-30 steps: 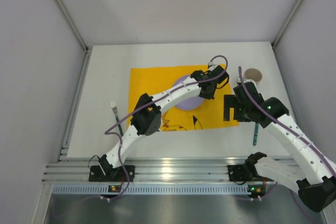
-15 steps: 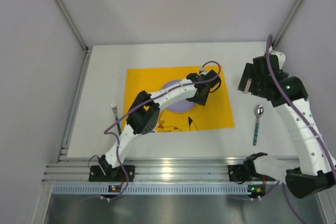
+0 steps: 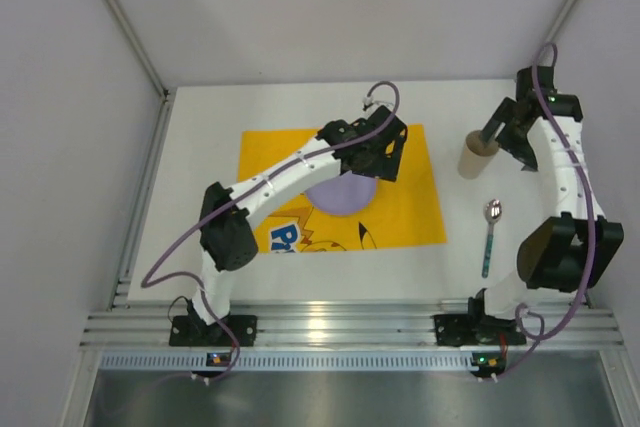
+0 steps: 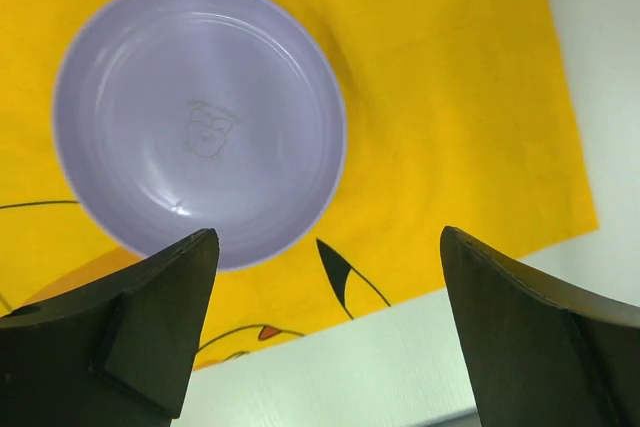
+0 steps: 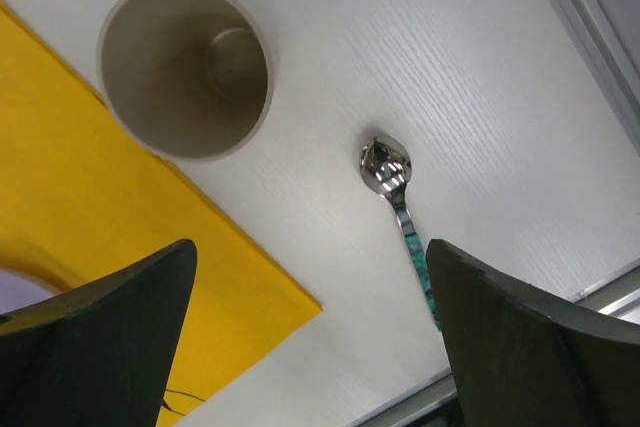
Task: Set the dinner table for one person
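The white dinner table [image 3: 195,162] carries a yellow cartoon-printed cloth [image 3: 415,209] with a lilac plate [image 4: 200,122] lying on it. My left gripper [image 4: 328,239] hovers above the plate's right rim, open, with only cloth and tabletop showing between its fingers. From above, the left arm hides part of the plate [image 3: 335,197]. A beige cup [image 3: 477,154] stands upright just right of the cloth. A spoon [image 3: 490,235] with a teal handle lies nearer than the cup. My right gripper [image 5: 310,247] hangs open and empty above the cup [image 5: 185,67] and spoon [image 5: 395,192].
A ribbed aluminium rail [image 3: 320,332] runs along the table's near edge, by the arm bases. Grey enclosure walls stand close on the left, right and back. The right arm's elbow [image 3: 555,252] hangs over the table's right side.
My left gripper has opened and lifted off the plate, which now rests on the cloth. The right arm swung back to the far right, uncovering the cup and spoon.
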You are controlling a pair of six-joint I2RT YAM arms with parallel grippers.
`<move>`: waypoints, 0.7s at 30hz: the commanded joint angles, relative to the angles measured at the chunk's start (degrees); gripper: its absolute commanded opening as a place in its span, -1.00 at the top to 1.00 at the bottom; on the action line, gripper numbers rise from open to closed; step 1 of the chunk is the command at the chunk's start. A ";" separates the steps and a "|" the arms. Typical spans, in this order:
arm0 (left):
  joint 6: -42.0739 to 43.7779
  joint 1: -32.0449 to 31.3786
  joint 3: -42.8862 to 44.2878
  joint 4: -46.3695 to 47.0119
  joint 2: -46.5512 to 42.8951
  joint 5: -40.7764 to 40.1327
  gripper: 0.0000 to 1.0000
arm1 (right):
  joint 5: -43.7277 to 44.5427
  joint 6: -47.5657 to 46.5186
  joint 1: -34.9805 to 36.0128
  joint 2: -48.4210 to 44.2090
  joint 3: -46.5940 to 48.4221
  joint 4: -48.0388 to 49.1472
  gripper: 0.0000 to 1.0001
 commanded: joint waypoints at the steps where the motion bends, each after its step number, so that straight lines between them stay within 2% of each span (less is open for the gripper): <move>1: -1.12 0.96 -3.82 -0.26 -10.15 -2.55 -0.93 | -3.86 0.55 -3.57 4.63 4.31 3.75 -0.95; 6: -2.27 1.93 -14.01 1.32 -19.55 -2.64 -0.93 | -4.47 -0.25 -4.45 10.18 3.35 9.54 -0.82; 13: -2.62 6.06 -26.49 2.38 -27.91 -1.94 -0.90 | -4.92 -0.95 -4.28 16.94 -1.31 17.99 -0.72; 16: -2.35 7.64 -30.10 2.64 -29.94 -1.23 -0.90 | -3.95 -2.00 -4.28 19.67 -0.70 18.61 -0.02; 17: -2.09 7.99 -30.89 2.73 -31.07 -1.06 -0.89 | -3.78 -2.62 -4.28 20.11 0.18 18.52 0.42; 19: -1.92 8.96 -32.91 2.73 -32.05 -0.97 -0.89 | -3.25 -3.32 -4.10 21.08 1.84 17.73 0.75; 20: -1.83 9.22 -33.53 2.82 -32.75 -0.79 -0.89 | -3.16 -3.67 -3.76 21.09 2.64 16.95 1.00; 21: -1.74 9.75 -34.50 2.82 -33.02 -0.53 -0.89 | -2.72 -4.03 -3.23 21.17 3.69 16.24 1.00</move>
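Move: The beige cup stands about 10 cm ahead of the right hand, 2 cm to its left and 15 cm below. Spoon: 8 cm back, level sideways, 19 cm below the right hand; purple plate: some 33 cm to that hand's left and 5 cm ahead. From the left hand, the fork lies about 35 cm left and 9 cm back, the plate 7 cm left and 4 cm ahead, the cup 23 cm right and 8 cm ahead. The cup's near right wall is pinched by the right hand, which reaches forward and then mostly down, about 12 cm in all, one finger inside the rim and one outside as they close late in the descent. The left hand, open and empty, rises clear of the plate, swings some 15 cm left, slightly back, and sinks again. ##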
